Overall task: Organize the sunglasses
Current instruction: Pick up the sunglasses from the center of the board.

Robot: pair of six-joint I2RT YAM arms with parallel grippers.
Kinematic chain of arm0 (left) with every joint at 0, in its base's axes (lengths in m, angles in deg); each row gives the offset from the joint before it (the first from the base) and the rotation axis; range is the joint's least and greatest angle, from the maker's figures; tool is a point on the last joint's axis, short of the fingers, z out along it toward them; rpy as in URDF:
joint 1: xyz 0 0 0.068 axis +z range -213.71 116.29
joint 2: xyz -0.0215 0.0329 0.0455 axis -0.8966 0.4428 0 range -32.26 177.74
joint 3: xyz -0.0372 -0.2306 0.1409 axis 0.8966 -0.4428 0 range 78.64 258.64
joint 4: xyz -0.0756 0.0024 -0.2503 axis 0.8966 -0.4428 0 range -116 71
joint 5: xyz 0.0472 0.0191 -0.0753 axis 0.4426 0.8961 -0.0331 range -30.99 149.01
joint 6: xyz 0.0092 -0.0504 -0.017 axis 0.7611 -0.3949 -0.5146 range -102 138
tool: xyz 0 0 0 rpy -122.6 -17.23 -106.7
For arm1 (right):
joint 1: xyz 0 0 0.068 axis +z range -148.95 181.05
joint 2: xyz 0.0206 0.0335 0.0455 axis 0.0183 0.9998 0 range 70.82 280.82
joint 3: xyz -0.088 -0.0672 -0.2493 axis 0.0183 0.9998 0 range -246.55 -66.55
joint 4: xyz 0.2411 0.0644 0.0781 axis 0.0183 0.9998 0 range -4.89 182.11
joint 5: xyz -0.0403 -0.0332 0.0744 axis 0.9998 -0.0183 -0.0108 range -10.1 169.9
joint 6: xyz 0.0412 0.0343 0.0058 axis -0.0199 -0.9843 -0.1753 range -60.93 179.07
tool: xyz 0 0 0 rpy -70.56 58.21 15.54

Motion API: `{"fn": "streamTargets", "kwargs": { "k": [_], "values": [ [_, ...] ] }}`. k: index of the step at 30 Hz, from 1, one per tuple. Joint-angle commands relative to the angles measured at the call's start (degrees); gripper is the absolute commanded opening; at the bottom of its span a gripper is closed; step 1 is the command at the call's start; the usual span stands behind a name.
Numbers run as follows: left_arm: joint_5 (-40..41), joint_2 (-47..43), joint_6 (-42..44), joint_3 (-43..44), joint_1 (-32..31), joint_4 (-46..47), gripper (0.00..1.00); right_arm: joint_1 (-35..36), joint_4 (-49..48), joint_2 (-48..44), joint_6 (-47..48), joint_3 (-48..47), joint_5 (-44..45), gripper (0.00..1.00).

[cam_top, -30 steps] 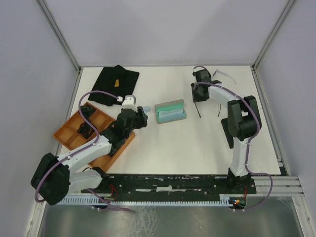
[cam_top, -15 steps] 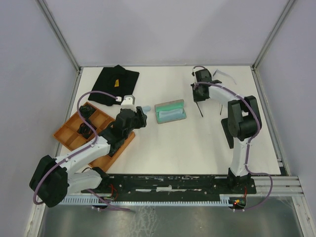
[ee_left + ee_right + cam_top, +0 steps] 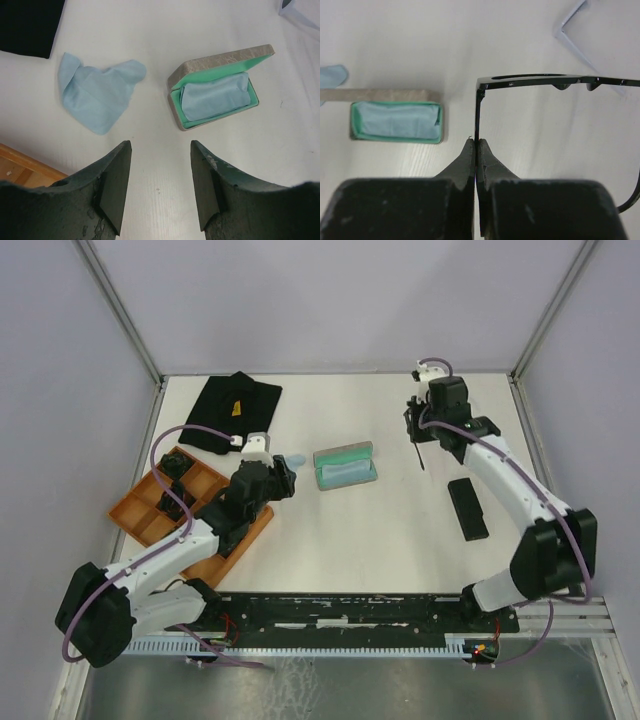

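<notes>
My right gripper (image 3: 477,142) is shut on one thin temple arm of the black sunglasses (image 3: 535,80), which stick out ahead of it with the front frame crosswise. From above, that gripper (image 3: 415,427) is at the back right of the table, and the black sunglasses (image 3: 419,454) show only as a thin dark line below it. A corner of the pale translucent sunglasses (image 3: 574,25) lies just beyond on the table. My left gripper (image 3: 160,150) is open over bare table, with nothing between its fingers.
An open grey case (image 3: 345,465) with green lining holds a folded blue cloth (image 3: 215,97). A loose light blue cloth (image 3: 97,95) lies to its left. A black oblong case (image 3: 467,508) lies at the right, a black bag (image 3: 237,398) at the back left, and an orange tray (image 3: 150,502) at the left.
My right gripper has shut on the black sunglasses' temple arm and risen. That arm's elbow swung out to the right, uncovering the black case. The left arm barely moved.
</notes>
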Motion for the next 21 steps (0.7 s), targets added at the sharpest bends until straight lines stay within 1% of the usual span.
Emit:
{"fn": "streamTargets", "kwargs": {
  "k": [1, 5, 12, 14, 17, 21],
  "values": [
    [0.92, -1.12, -2.59, 2.46, 0.00, 0.24, 0.58, 4.91, 0.35, -12.93, 0.31, 6.11, -6.07, 0.00],
    [1.05, -3.47, -2.66, 2.13, -0.01, -0.52, 0.58, 15.00, 4.54, -19.04, 1.52, 10.00, -5.24, 0.00],
    [2.36, -7.59, -2.31, 1.28, -0.01, -3.53, 0.58, 31.30, 9.77, -23.76, 9.09, 15.54, -7.48, 0.00],
    [2.76, -8.77, -2.51, 0.70, -0.01, -4.20, 0.58, 35.54, 9.54, -23.79, 11.45, 17.12, -8.28, 0.00],
    [3.36, -10.29, -2.66, 0.07, -0.05, -5.24, 0.58, 38.85, 8.37, -21.68, 14.85, 18.42, -9.39, 0.00],
    [5.16, -12.14, -2.80, -0.21, 0.01, -7.34, 0.58, 41.65, 6.89, -15.92, 19.04, 18.58, -9.74, 0.00]
  ]
}}
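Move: My right hand already holds the black sunglasses by one temple, about 15 cm above the board. The bare board on the near side of the open case lies about 27 cm back, 15 cm left and 16 cm below. The case is some 8 cm back and 15 cm left, the white glasses about 12 cm ahead and 15 cm right, both about 15 cm lower. From my left hand that bare spot is roughly 10 cm back, 14 cm right and 13 cm below. I sweep the pinched sunglasses back about 26 cm and left some 15 cm towards the bare board in front of the case, rising a little first and then sinking again, turning my right wrist some 55 degrees counter-clockwise and keeping my fingers shut on the temple. My empty left hand, still open, lifts a few centimetres and eases slightly back and left, clear of them. ##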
